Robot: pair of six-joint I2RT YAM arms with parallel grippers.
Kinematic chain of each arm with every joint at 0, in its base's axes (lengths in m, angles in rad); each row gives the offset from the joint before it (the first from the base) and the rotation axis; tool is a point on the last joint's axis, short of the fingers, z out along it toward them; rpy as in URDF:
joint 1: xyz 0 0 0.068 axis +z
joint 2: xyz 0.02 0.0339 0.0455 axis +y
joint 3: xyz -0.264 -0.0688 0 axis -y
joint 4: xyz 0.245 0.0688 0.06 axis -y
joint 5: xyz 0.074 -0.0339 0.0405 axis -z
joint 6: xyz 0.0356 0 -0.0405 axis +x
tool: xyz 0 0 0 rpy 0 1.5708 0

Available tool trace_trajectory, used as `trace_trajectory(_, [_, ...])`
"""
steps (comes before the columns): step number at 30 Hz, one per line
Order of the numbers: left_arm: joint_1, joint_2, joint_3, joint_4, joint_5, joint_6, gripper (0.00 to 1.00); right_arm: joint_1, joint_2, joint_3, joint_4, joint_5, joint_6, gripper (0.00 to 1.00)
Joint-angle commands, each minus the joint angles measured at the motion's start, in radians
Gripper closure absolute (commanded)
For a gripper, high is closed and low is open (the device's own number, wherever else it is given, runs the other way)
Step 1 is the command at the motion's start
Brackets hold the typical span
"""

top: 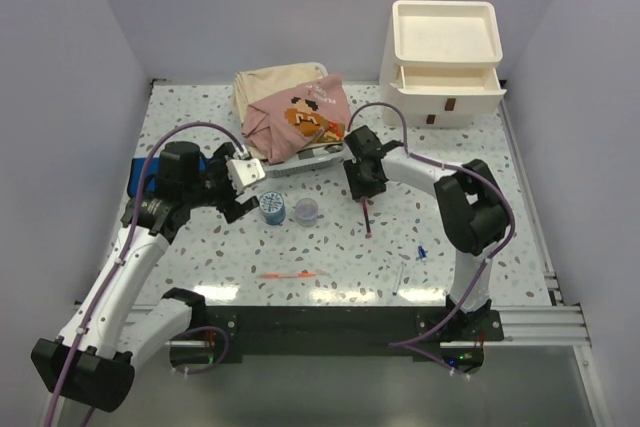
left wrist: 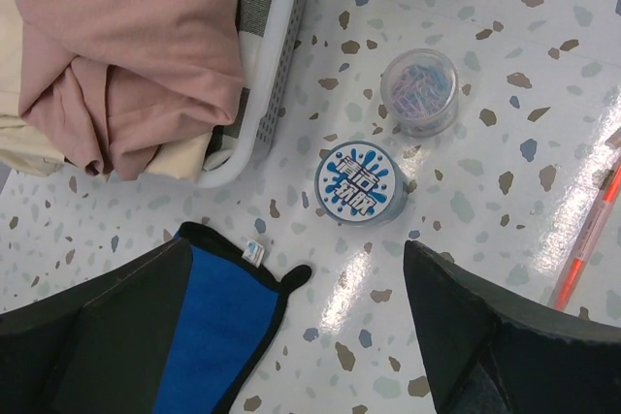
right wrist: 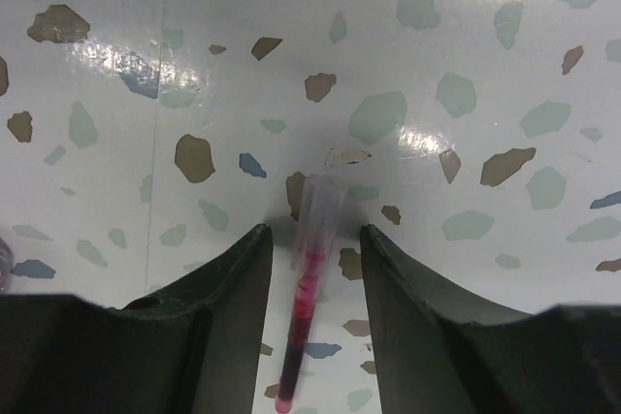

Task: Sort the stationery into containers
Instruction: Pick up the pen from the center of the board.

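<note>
A pink-red pen (right wrist: pixel 309 293) with a clear cap lies on the speckled table between the fingers of my right gripper (right wrist: pixel 314 232). The jaws stand apart on either side of it, with a gap on each side. From above, the right gripper (top: pixel 362 183) points down at the pen (top: pixel 368 217). My left gripper (left wrist: pixel 296 269) is wide open and empty, just short of a tub with a blue printed lid (left wrist: pixel 362 182) and a tiny clear cup (left wrist: pixel 419 91). The cream drawer unit (top: pixel 445 57) stands at the back right, its top drawer (top: pixel 446 78) pulled out.
A white basket of pink and beige clothes (top: pixel 292 112) sits behind the grippers. An orange pen (top: pixel 290 275), a small blue item (top: pixel 422 253) and a white pen (top: pixel 398 282) lie near the front. A blue black-edged cloth (left wrist: pixel 209 317) lies under my left finger.
</note>
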Motion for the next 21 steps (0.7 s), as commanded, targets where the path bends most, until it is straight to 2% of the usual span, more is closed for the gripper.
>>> trace_trajectory(1, [0.011,-0.004,0.035,0.049,-0.014,-0.028,0.05,0.022,0.030,-0.001,-0.028,0.028,0.010,0.58])
trace_trajectory(5, [0.017,-0.011,0.025,0.064,-0.011,-0.039,0.05,0.030,0.042,-0.008,-0.019,0.026,0.008,0.72])
trace_trajectory(7, [0.018,-0.014,0.022,0.067,-0.011,-0.042,0.05,0.030,0.041,-0.017,-0.011,0.028,0.005,0.84])
trace_trajectory(8, [0.018,-0.015,0.019,0.070,-0.008,-0.042,0.05,0.030,0.033,-0.024,-0.004,0.028,0.005,1.00])
trace_trajectory(14, [0.021,-0.032,0.009,0.084,-0.009,-0.042,0.05,0.024,-0.066,-0.042,-0.022,0.054,-0.012,1.00])
trace_trajectory(21, [0.023,-0.049,-0.017,0.140,0.015,-0.036,0.05,-0.011,-0.349,0.068,-0.151,0.049,-0.198,1.00])
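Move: The pen lies along the board just under the open right fingers, which straddle its clear far end; its middle is about 4 cm back from the hand, 1 cm below and level sideways. The clear tub stands about 12 cm left and 4 cm back, the blue-lidded tub some 19 cm left and 3 cm back, the small blue piece roughly 12 cm right and 14 cm back. From the left hand the pen is some 24 cm right, 5 cm ahead and 20 cm below. Staying low at the board, the right hand closes its half-open fingers across the pen near its clear far end and pinches it from left and right, leaving the longer part pointing back towards the bases. Keeping that grip with hardly any turn of the wrist, it then rises about 4.5 cm away from the board, quickening late, and drifts some 1.5 cm right and about 1 cm back. ##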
